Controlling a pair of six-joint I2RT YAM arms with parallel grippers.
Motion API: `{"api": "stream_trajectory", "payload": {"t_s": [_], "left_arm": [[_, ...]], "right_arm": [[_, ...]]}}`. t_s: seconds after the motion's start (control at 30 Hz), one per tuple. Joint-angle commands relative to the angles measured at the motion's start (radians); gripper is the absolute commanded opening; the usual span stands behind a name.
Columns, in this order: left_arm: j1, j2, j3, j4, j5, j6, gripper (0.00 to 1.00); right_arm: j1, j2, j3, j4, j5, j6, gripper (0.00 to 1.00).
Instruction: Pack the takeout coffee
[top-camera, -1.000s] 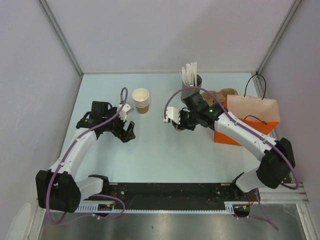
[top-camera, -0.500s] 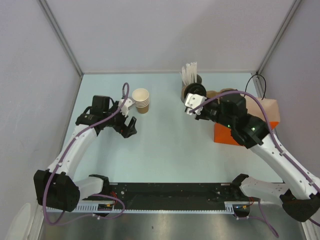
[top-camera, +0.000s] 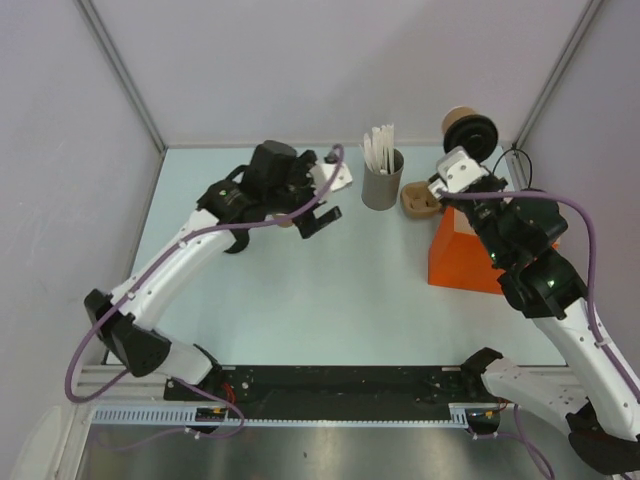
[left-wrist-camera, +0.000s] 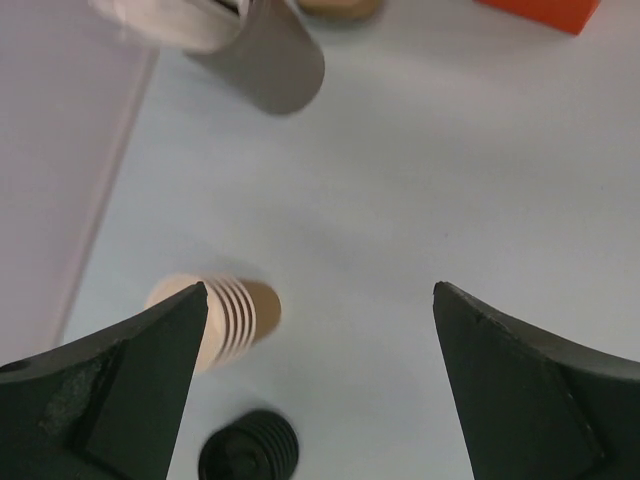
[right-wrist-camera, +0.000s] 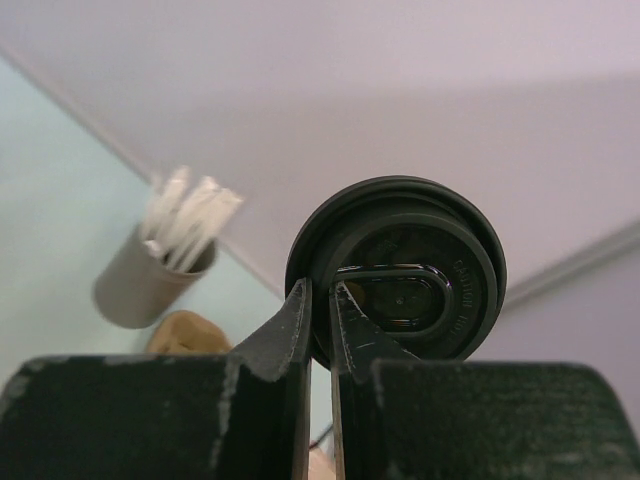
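Note:
The takeout coffee (top-camera: 468, 128), a tan cup with a black lid (right-wrist-camera: 420, 265), hangs in the air at the back right, tipped on its side. My right gripper (top-camera: 462, 148) is shut on the lid's rim, and the right wrist view shows its fingertips (right-wrist-camera: 300, 305) pinching that rim. The cup is held above and behind the orange paper bag (top-camera: 462, 256), which my right arm partly covers. My left gripper (top-camera: 308, 217) hovers open over the back middle of the table. Nothing sits between its fingers (left-wrist-camera: 120, 375).
A stack of lidless tan cups (left-wrist-camera: 225, 320) and a stack of black lids (left-wrist-camera: 250, 455) lie under my left gripper. A grey holder of white sticks (top-camera: 382, 180) stands at the back, with a brown lump (top-camera: 420, 198) beside it. White walls close the back and sides.
My right arm has lifted the coffee off the table and carried it up and to the back right, over the bag. My left arm has swung right over the cup stack, still open.

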Motion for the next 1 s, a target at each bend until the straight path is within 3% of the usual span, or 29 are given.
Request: {"api": "stream_trajectory", "payload": {"t_s": [0.0, 0.23, 0.5, 0.7, 0.97], "left_arm": [[-0.181, 0.111, 0.118, -0.009, -0.197, 0.126, 0.99], [-0.407, 0.194, 0.118, 0.23, -0.38, 0.352, 0.99], [-0.493, 0.264, 0.204, 0.421, -0.238, 0.376, 0.99], [-0.519, 0.382, 0.291, 0.49, -0.156, 0.398, 0.99], [-0.551, 0.442, 0.314, 0.439, -0.114, 0.564, 1.0]], "right_arm": [[-0.108, -0.022, 0.012, 0.171, 0.141, 0.061, 0.0], [-0.37, -0.056, 0.012, 0.153, 0.081, 0.183, 0.0], [-0.545, -0.074, 0.01, 0.117, 0.017, 0.262, 0.0], [-0.593, -0.076, 0.012, 0.097, 0.007, 0.265, 0.0], [-0.594, -0.068, 0.012, 0.062, 0.066, 0.226, 0.0]]}}
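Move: From the left hand, open and empty, the orange bag stands about 38 cm to the right, 2 cm back, its middle some 14 cm lower. The straw cup is roughly 16 cm right, 17 cm ahead and 20 cm down; the cup carrier about 33 cm right, 16 cm ahead and 24 cm down. The right hand, holding the lidded coffee cup, has the bag about 14 cm to its right, 1 cm ahead and 31 cm below. Still pinching the coffee cup by its black lid, the right hand sweeps about 17 cm to the right, high over the bag, turning some 30 degrees clockwise with its left side rising. Meanwhile the open left hand swings about 27 cm right and a little back to the bag's left side, dipping, rising, then sinking again, its fingers turning clockwise and levelling out. ##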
